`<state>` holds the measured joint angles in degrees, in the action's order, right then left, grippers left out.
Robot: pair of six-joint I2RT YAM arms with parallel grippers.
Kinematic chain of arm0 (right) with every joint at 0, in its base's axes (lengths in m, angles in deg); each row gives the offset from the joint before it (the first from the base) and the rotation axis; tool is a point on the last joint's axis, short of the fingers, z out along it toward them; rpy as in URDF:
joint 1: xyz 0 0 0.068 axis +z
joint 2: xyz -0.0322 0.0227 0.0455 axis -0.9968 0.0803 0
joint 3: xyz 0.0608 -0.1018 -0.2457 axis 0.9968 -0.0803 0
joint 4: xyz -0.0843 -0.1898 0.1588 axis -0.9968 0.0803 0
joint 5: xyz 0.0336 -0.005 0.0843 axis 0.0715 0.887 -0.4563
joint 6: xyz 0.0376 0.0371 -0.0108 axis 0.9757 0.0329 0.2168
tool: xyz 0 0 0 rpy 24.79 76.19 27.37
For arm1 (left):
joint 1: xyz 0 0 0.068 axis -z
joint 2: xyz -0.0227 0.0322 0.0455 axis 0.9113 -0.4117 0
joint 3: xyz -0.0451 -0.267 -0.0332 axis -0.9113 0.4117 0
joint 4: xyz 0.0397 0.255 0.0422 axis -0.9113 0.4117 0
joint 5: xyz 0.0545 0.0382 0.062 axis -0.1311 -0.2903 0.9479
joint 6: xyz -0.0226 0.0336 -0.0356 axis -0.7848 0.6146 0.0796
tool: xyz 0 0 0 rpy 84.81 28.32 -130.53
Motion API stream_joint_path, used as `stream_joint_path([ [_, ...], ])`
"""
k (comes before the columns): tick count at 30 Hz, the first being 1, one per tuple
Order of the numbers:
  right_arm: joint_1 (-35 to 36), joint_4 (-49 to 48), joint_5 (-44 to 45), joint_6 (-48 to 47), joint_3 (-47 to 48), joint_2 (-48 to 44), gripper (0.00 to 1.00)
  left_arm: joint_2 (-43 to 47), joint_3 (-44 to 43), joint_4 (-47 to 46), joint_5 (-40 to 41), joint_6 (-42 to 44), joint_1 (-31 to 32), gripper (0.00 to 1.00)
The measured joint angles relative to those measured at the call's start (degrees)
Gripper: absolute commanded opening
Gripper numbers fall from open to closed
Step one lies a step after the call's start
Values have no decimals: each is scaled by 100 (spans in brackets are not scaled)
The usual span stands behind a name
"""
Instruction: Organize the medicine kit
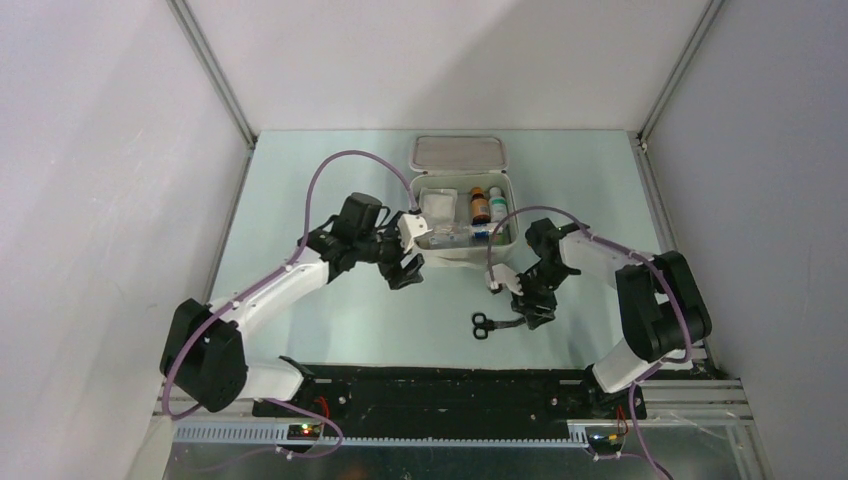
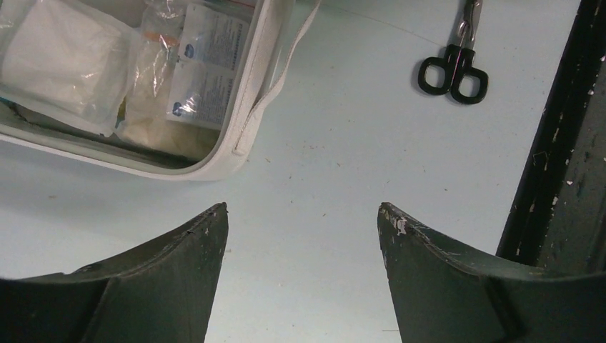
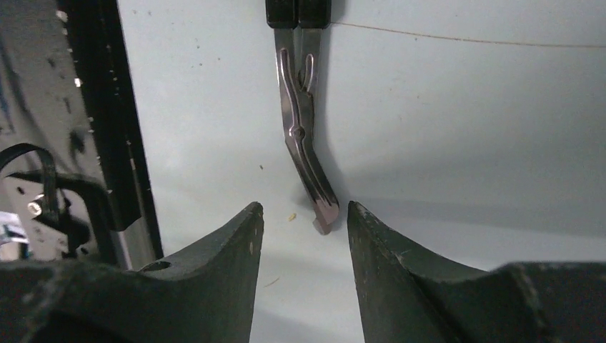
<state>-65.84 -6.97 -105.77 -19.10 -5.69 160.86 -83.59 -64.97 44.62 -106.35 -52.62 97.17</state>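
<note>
The white medicine kit point(image 1: 460, 257) lies open at the back centre, lid point(image 1: 458, 152) folded back. Inside are an amber bottle point(image 1: 479, 205), a white bottle point(image 1: 497, 205) and wrapped packets point(image 2: 64, 64). Its near corner rim point(image 2: 236, 136) shows in the left wrist view. Black-handled scissors point(image 1: 492, 322) lie on the table in front of the kit. My left gripper point(image 2: 304, 214) is open and empty over bare table beside the kit's front left corner point(image 1: 405, 270). My right gripper point(image 3: 306, 207) is open, low over the table, with the scissors' blade tip point(image 3: 321, 218) between its fingertips point(image 1: 528, 312).
A white strap point(image 2: 286, 68) hangs from the kit's front onto the table. The black base rail point(image 1: 450, 385) runs along the near edge, close behind the right gripper point(image 3: 107, 143). Grey walls close in the left, right and back.
</note>
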Motion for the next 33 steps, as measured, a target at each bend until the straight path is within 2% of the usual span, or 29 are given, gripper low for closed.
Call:
stream_joint_path([
  [4, 293, -586, 256, 249, -339, -234, 50, 76, 173, -72, 170, -2, 2, 81],
  [6, 442, -802, 404, 339, -470, -376, 44, 96, 203, -83, 227, -2, 2, 81],
  [8, 560, -1016, 535, 372, -586, -503, 33, 116, 205, -98, 260, -2, 2, 81],
  [10, 651, -1259, 662, 376, -697, -610, 11, 118, 205, -131, 275, -2, 2, 81],
  [12, 717, -1432, 767, 334, -767, -678, 0, 118, 205, -149, 289, 0, 2, 81],
  [19, 743, -1622, 925, 538, -798, -737, 0, 111, 286, -433, 365, 116, 72, 81],
  [23, 557, -1582, 675, 632, -787, -748, 0, 22, 297, -640, 317, 317, 251, 81],
  [27, 243, -1025, 74, 640, -562, -656, 0, -11, 529, -1169, 308, 575, 503, 82],
  [33, -188, -216, -660, 944, 0, 232, 0, -74, 1045, -2124, 439, 953, 756, 81],
])
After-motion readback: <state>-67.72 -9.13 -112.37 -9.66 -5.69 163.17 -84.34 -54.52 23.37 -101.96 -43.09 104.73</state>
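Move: The scissors lie flat, blade end just under the right hand; their middle is about 7 cm to its left, 1 cm ahead and 2 cm below. The open medicine kit's middle stands some 20 cm ahead and 13 cm left, the blue-labelled bottle inside it about 18 cm ahead and 9 cm left. From the left hand the scissors are roughly 18 cm right, 8 cm back and 13 cm down; the kit's middle is 13 cm ahead, 11 cm right. Right hand noses forward 2 cm, pinches the scissors' blade end, draws back, rising; left comes 4 cm right. ##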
